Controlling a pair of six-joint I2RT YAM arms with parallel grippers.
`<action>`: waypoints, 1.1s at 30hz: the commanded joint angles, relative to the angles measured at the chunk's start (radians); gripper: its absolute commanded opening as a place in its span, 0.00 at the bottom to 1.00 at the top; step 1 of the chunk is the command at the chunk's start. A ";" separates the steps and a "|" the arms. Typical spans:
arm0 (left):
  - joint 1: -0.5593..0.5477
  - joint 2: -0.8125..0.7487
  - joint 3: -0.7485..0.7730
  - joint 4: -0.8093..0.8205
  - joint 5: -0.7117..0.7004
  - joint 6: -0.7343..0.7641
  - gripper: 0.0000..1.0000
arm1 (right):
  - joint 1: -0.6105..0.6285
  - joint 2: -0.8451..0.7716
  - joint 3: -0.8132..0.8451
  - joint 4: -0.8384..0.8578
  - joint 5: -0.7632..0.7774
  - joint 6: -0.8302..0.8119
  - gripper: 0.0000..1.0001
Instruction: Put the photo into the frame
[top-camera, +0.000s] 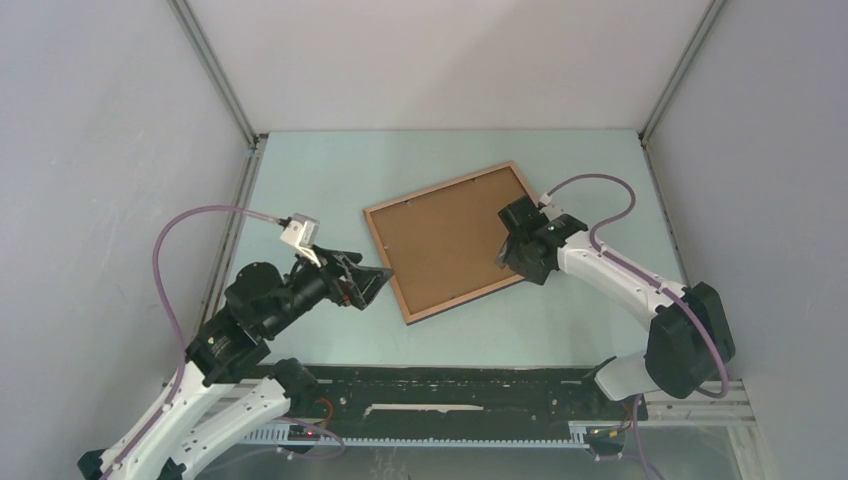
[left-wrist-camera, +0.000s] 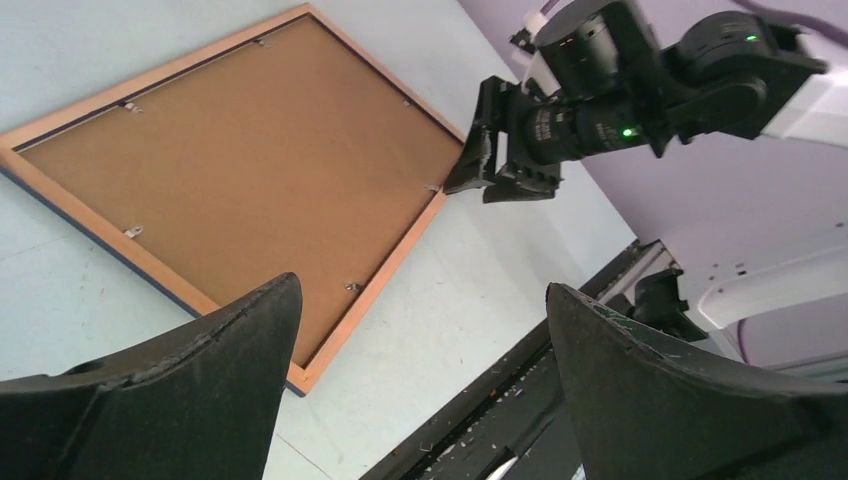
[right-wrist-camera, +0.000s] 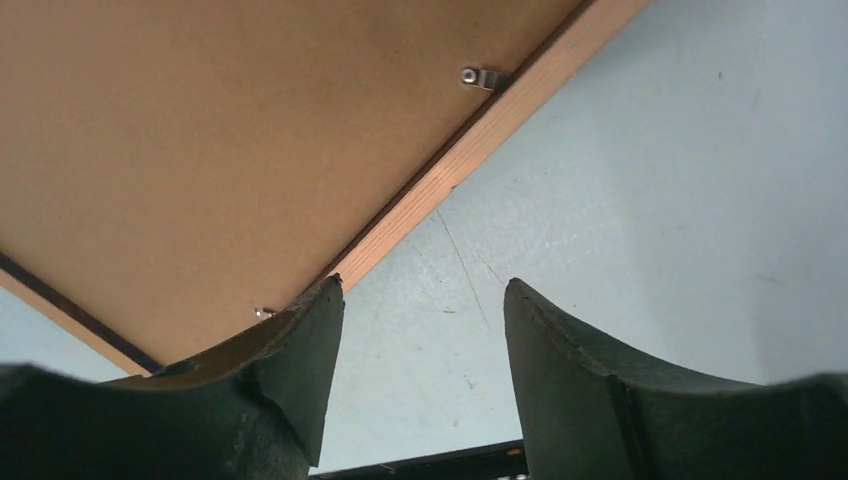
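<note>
The frame (top-camera: 450, 240) lies back side up on the table, turned at an angle, its brown backing board (left-wrist-camera: 250, 170) showing inside the light wooden border. Small metal clips (right-wrist-camera: 483, 77) sit along the board's edges. The photo is out of view. My left gripper (top-camera: 380, 276) is open just off the frame's left corner, and in its own view (left-wrist-camera: 422, 285) a corner of the frame, the table and a black rail show between the fingers. My right gripper (top-camera: 506, 260) hovers at the frame's right edge, open, with its left finger (right-wrist-camera: 300, 340) over the wooden border (right-wrist-camera: 400, 225) and bare table between the jaws.
The pale green table (top-camera: 330, 170) is enclosed by grey walls on three sides, with metal posts (top-camera: 215, 70) at the back corners. A black rail (top-camera: 450, 385) runs along the near edge between the arm bases. The right arm (left-wrist-camera: 640, 90) shows in the left wrist view.
</note>
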 joint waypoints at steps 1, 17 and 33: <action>0.004 -0.031 -0.043 0.019 0.049 -0.018 0.99 | 0.002 -0.031 -0.058 0.041 0.053 0.277 0.66; 0.004 0.030 -0.025 0.076 0.183 -0.052 0.99 | -0.065 0.089 -0.182 0.313 -0.049 0.444 0.59; 0.004 0.165 -0.038 0.053 0.165 0.012 1.00 | -0.081 0.219 -0.182 0.410 -0.144 0.482 0.00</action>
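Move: The right hand hovers open just short of the frame's near rail: the stretch it goes for is about 2 cm ahead, 2 cm to its left and 9 cm below. At that same depth, the near right corner lies some 12 cm right and 7 cm ahead, the near left corner about 21 cm left and 8 cm back, and the frame's middle roughly 11 cm ahead and 9 cm left. From the left hand that stretch is about 11 cm ahead, 23 cm right and 28 cm below. The right fingers come to pinch the frame's near rail, one inside over the backing board and one outside; the hand sinks some 9 cm, then works a little forward and left, turning about 30 degrees clockwise, the fingers closing mostly at the end. The left hand, open and empty, eases right and down a few centimetres above the near left corner. ##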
